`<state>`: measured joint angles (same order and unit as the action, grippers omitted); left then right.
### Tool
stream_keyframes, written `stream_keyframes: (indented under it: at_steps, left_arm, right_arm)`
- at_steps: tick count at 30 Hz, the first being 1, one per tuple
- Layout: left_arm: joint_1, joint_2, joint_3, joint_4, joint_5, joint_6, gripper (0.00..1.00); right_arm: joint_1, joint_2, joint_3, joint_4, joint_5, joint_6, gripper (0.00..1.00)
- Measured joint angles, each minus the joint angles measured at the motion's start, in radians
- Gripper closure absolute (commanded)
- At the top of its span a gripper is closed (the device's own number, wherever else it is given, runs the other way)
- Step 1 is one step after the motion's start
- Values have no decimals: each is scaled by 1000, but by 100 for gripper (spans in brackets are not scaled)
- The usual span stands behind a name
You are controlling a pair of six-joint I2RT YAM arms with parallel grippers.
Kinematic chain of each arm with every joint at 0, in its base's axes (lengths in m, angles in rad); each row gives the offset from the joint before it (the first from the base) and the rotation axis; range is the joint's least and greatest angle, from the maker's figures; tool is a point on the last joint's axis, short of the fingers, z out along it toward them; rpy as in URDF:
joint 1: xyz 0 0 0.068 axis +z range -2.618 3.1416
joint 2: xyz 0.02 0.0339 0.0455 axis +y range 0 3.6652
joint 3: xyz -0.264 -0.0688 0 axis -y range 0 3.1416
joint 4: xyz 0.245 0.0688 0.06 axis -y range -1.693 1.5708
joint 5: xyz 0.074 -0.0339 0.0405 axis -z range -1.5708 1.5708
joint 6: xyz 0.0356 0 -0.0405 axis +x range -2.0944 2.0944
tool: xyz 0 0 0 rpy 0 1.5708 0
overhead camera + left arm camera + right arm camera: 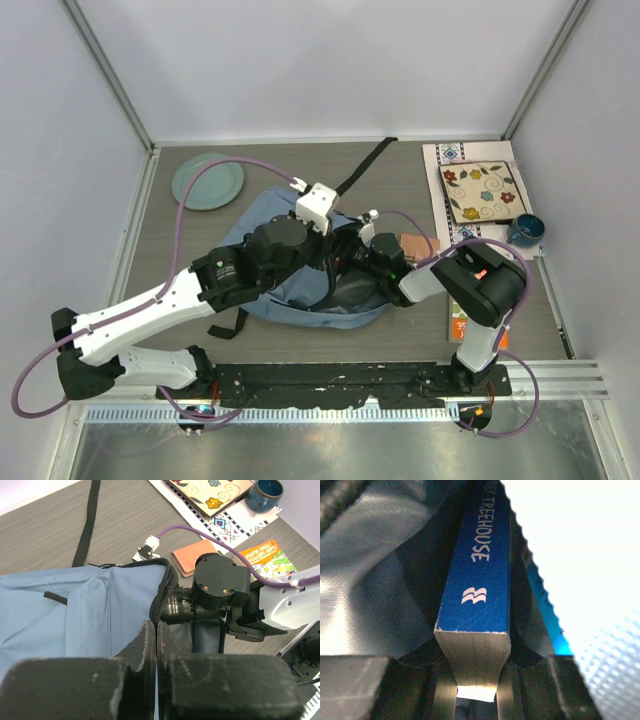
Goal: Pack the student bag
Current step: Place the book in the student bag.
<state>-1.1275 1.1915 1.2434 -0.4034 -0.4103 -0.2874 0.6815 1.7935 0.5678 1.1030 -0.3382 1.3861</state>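
Observation:
The student bag (pixel 262 292), light blue-grey fabric, lies in the middle of the table with its dark opening facing right. My left gripper (pixel 157 630) is shut, and its tips pinch the zipped rim of the student bag (pixel 90 610), holding the opening up. My right gripper (pixel 475 667) is inside the bag, shut on a book with a blue spine (pixel 481 575) that reads "TREEHOUSE". Grey lining surrounds the book. From above, the right wrist (pixel 385 262) reaches into the opening and its fingers are hidden.
A green plate (pixel 208 181) sits at the back left. At the back right a patterned mat holds a flowered plate (pixel 482 190), with a blue mug (pixel 525 232) beside it. A tan notebook (pixel 415 245) and a colourful booklet (pixel 265 557) lie right of the bag. A black strap (pixel 87 525) trails backward.

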Motion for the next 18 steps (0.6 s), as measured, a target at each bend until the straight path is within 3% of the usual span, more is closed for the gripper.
stream_keyframes:
  at_steps: [3, 6, 7, 9, 12, 18]
  left_arm:
    - [0, -13, 2, -4, -20, 12, 100]
    - [0, -13, 4, -7, -33, 14, 100]
    - [0, -13, 4, -9, -35, 14, 100]
    - [0, -13, 4, -14, -45, 11, 100]
    - [0, -13, 3, -21, -64, 4, 100]
    - [-3, -53, -28, -13, -95, -24, 100]
  right_arm:
    - [7, -1, 8, 3, 5, -27, 93]
    - [24, -4, 71, -150, 31, -96, 77]
    - [27, -1, 90, -196, 38, -111, 66]
    - [32, 3, 119, -276, 43, -140, 54]
    - [34, 4, 127, -362, 52, -185, 19]
    - [38, -189, 82, -597, 144, -305, 15]
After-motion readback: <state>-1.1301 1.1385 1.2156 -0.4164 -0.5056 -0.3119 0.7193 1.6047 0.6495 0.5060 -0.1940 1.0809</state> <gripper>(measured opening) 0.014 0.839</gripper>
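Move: The right gripper still holds the blue book by its bottom end, inside the mouth of the student bag; the book's middle is about 4 cm ahead, 7 cm left and 5 cm below it. The bag's middle lies roughly 8 cm left, 3 cm back and 9 cm down, and a brown wallet some 20 cm right, 3 cm ahead and 12 cm below. From the left gripper, shut on the zip edge, the blue book's middle is around 9 cm ahead, level sideways and 20 cm below. Lower the right gripper about 4 cm farther into the bag with the blue book, tipping the fingers downward, then open wide to let go of the book's end and draw back a few centimetres to the right, rising slightly, the tilt reaching some 25 degrees. Keep the left gripper shut on the zip edge and ease it about 2 cm left, turning slightly counter-clockwise, to hold the mouth open. ##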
